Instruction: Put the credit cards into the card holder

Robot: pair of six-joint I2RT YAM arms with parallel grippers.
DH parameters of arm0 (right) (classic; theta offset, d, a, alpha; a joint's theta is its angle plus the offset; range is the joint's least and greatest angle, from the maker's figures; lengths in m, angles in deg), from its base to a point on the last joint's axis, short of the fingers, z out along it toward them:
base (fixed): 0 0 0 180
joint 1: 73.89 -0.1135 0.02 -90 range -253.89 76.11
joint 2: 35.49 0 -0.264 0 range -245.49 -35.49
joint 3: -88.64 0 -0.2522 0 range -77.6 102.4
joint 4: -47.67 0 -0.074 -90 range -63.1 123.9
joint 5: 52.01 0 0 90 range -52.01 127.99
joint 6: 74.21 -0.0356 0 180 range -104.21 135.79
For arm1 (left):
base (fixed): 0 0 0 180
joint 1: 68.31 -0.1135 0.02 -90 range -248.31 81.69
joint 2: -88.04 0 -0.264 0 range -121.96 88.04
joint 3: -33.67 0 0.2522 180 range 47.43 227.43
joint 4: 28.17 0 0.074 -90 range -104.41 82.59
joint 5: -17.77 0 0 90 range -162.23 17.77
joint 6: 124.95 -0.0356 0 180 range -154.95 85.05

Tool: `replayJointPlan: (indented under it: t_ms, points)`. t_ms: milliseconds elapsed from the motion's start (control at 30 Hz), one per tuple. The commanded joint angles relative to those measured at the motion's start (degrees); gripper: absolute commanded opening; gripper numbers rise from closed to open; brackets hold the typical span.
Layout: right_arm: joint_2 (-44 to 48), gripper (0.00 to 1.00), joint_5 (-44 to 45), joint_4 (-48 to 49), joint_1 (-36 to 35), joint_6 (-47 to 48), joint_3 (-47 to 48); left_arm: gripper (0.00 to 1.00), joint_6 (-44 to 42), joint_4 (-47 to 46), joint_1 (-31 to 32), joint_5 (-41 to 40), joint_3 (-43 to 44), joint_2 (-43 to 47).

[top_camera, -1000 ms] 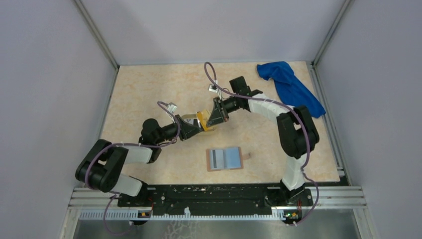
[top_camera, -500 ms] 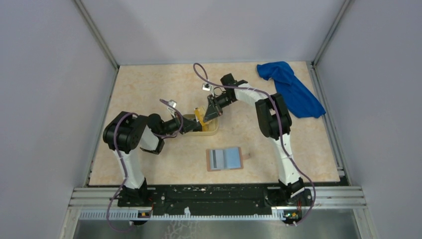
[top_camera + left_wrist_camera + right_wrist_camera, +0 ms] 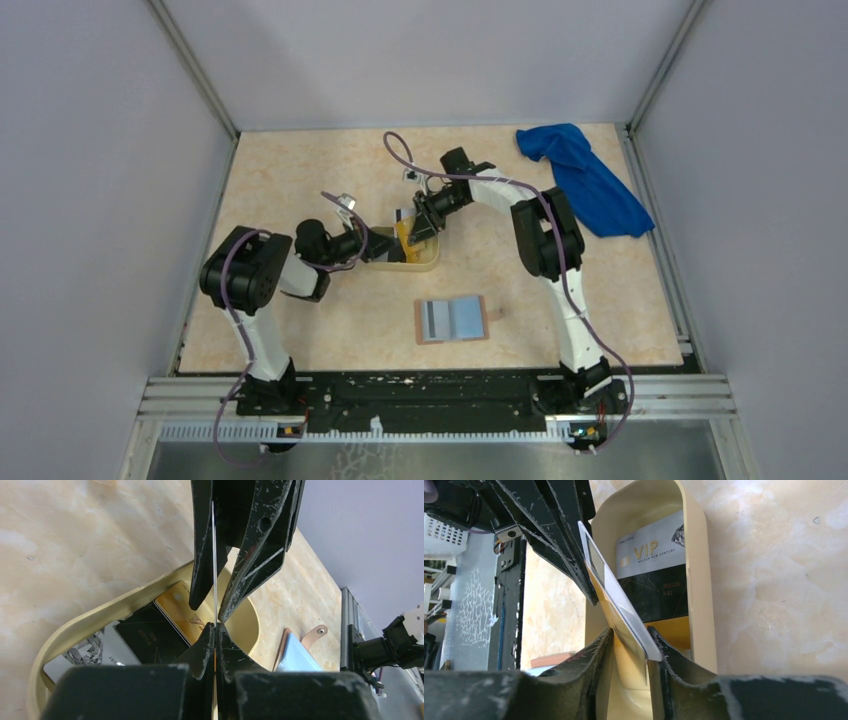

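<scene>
Over the pale yellow tray [image 3: 428, 264] my two grippers meet tip to tip. My left gripper [image 3: 215, 626] is shut on one end of a thin yellow-orange credit card [image 3: 616, 597], seen edge-on [image 3: 214, 555] in the left wrist view. My right gripper [image 3: 630, 635] stands open around the card's other end; the card leans against one fingertip [image 3: 659, 645]. More credit cards lie in the tray: a grey one [image 3: 649, 550], a black one [image 3: 654, 595] and a yellow one [image 3: 674, 630]. The card holder [image 3: 452, 319] lies open on the table, nearer the bases.
A blue cloth [image 3: 585, 180] lies crumpled at the far right corner. Grey walls close in the tabletop on three sides. The tray's rim [image 3: 699, 580] rises just under both grippers.
Both arms have folded their elbows up and back, while the grippers stayed over the tray and moved lower and slightly farther. The right jaws have parted around the card.
</scene>
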Motion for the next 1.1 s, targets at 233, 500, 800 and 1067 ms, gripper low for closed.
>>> replayJointPlan:
  t_ms: [233, 500, 800, 1067]
  points:
    - [4.5, 0.45, 2.5, 2.2, 0.5, 3.1, -2.5, 0.0, -8.8, 11.6, -0.1, -4.6, 0.3, 9.6]
    - [11.0, 0.7, 5.2, 2.0, 1.8, 5.3, -3.2, 0.0, -10.3, 18.0, -0.1, -7.3, -2.2, 20.5]
    - [23.4, 0.75, 6.5, 2.9, 2.4, 8.1, -11.2, 0.0, -6.8, 24.2, -0.1, -3.6, -5.8, 35.6]
    - [45.9, 0.75, 3.1, 7.0, 4.4, 7.2, -29.0, 0.0, 6.2, 10.1, 3.7, 2.1, -14.3, 42.4]
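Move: The left hand grips the grey card; the card holder it is meant for lies about 13 cm back and 11 cm to its right, some 7 cm below. The gold card stands between the right hand's part-open fingers, roughly 3 cm to the left hand's right and 1 cm ahead. From the right hand, the tray's middle is about 3 cm left, level ahead, 4 cm below, and the card holder about 15 cm back and 7 cm right. Letting go of the gold card over the tray, the right fingers spread from part-open to wide while that hand almost stands still, then it lifts about 11 cm, drawing right and back and rolling some 20 degrees. The left keeps its pinch on the grey card and rises about 11 cm, slowly at first, then pulls back some 7 cm as the climb levels off. ##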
